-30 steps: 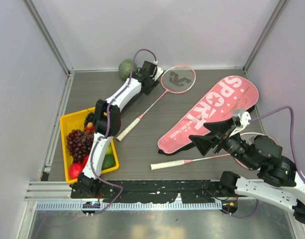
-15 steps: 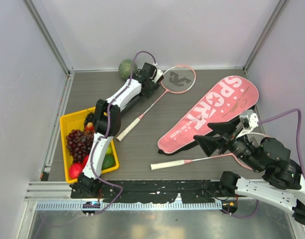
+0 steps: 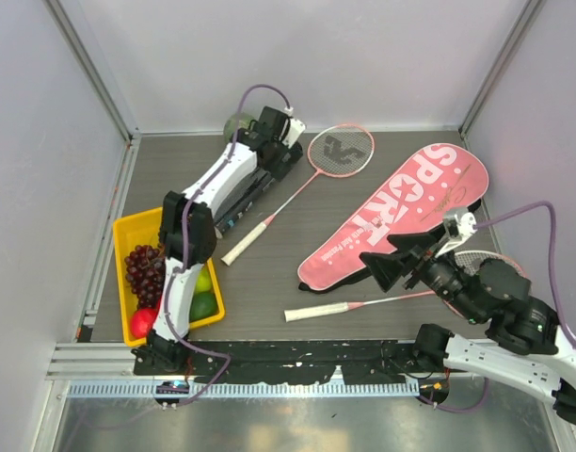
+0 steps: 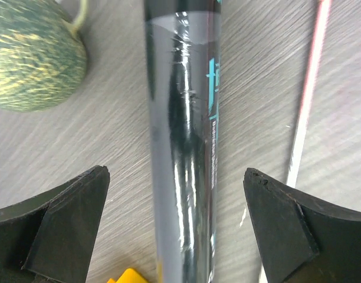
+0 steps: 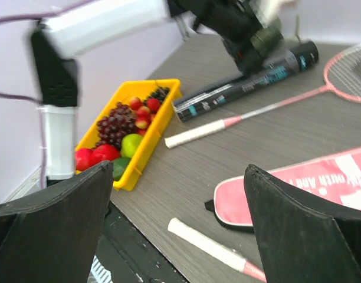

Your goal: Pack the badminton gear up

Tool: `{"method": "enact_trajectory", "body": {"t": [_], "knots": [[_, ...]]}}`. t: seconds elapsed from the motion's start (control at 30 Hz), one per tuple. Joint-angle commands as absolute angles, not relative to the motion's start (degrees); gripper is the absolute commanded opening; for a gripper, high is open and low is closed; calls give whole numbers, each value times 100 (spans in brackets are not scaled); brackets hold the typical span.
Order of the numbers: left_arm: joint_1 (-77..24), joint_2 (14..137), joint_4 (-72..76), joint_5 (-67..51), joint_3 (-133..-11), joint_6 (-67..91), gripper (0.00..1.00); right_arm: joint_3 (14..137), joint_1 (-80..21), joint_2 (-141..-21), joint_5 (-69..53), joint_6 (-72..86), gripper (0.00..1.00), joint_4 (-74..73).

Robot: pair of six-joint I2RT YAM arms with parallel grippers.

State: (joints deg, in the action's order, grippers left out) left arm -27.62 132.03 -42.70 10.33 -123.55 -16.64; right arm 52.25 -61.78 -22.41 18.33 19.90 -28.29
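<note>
A long black tube (image 4: 183,147) lies flat on the table, and my left gripper (image 4: 174,174) hangs open above it with a finger on each side and a gap to both. In the top view the tube (image 3: 250,193) runs beside the left arm. One pink-framed racket (image 3: 340,149) lies at the back, its white handle (image 3: 246,240) pointing to the tray. The second racket's handle (image 3: 316,311) lies near the front, and the right arm covers most of its head. The pink SPORT bag (image 3: 401,212) lies at the right. My right gripper (image 5: 176,171) is open and empty, above the table by the bag's near end.
A green melon (image 4: 33,53) sits just left of the tube at the back. The yellow tray (image 3: 137,226) with grapes and other fruit stands at the left, next to the tube's near end. Walls close in the back and both sides.
My left gripper's jaws have spread wide apart. The left arm has swung a little to the left, and the black tube now shows beside it. The right arm swayed slightly.
</note>
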Motion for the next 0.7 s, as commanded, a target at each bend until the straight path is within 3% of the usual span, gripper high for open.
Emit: {"method": "enact_trajectory", "body": {"t": [0.0, 0.17, 0.37, 0.53, 0.67], "knots": [[-2742, 11823, -4342, 414, -12428, -1538, 100, 4992, -6196, -2776, 2872, 2846, 95, -3014], [-2768, 10488, -4263, 26, -11718, -977, 100, 4808, -6205, -3391, 3760, 3637, 95, -3217], [-2742, 9046, -4534, -929, -10373, 421, 99, 4553, -6196, -3919, 4016, 5067, 95, -3304], [-2742, 7711, -3816, -1608, -8213, 1063, 99, 4316, -6117, -4507, 4078, 7090, 97, -4025], [-2768, 6910, -3840, -1531, -7349, 897, 95, 3939, -5916, -4702, 4087, 6490, 97, -3500]]}}
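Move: The bag's near end lies some 28 cm back and 13 cm right of my left hand, about 9 cm lower. From that hand the laid-down tube's middle is about 3 cm back, 3 cm left and 7 cm below, and the far racket's handle 17 cm back, 4 cm left. From my right hand the bag's near end is about 10 cm ahead, 10 cm left and 34 cm down; the near racket's handle is 1 cm ahead, 7 cm left. Fingers wide open, I lift my left hand clear of the tube, rising about 24 cm while drawing back 22 cm, then sinking 9 cm above the far racket's handle, rolling some 35 degrees so the fingers point right and down towards the bag. My open right hand drops about 18 cm and goes 5 cm forward towards the bag's near end, tipping down and turning clockwise. ##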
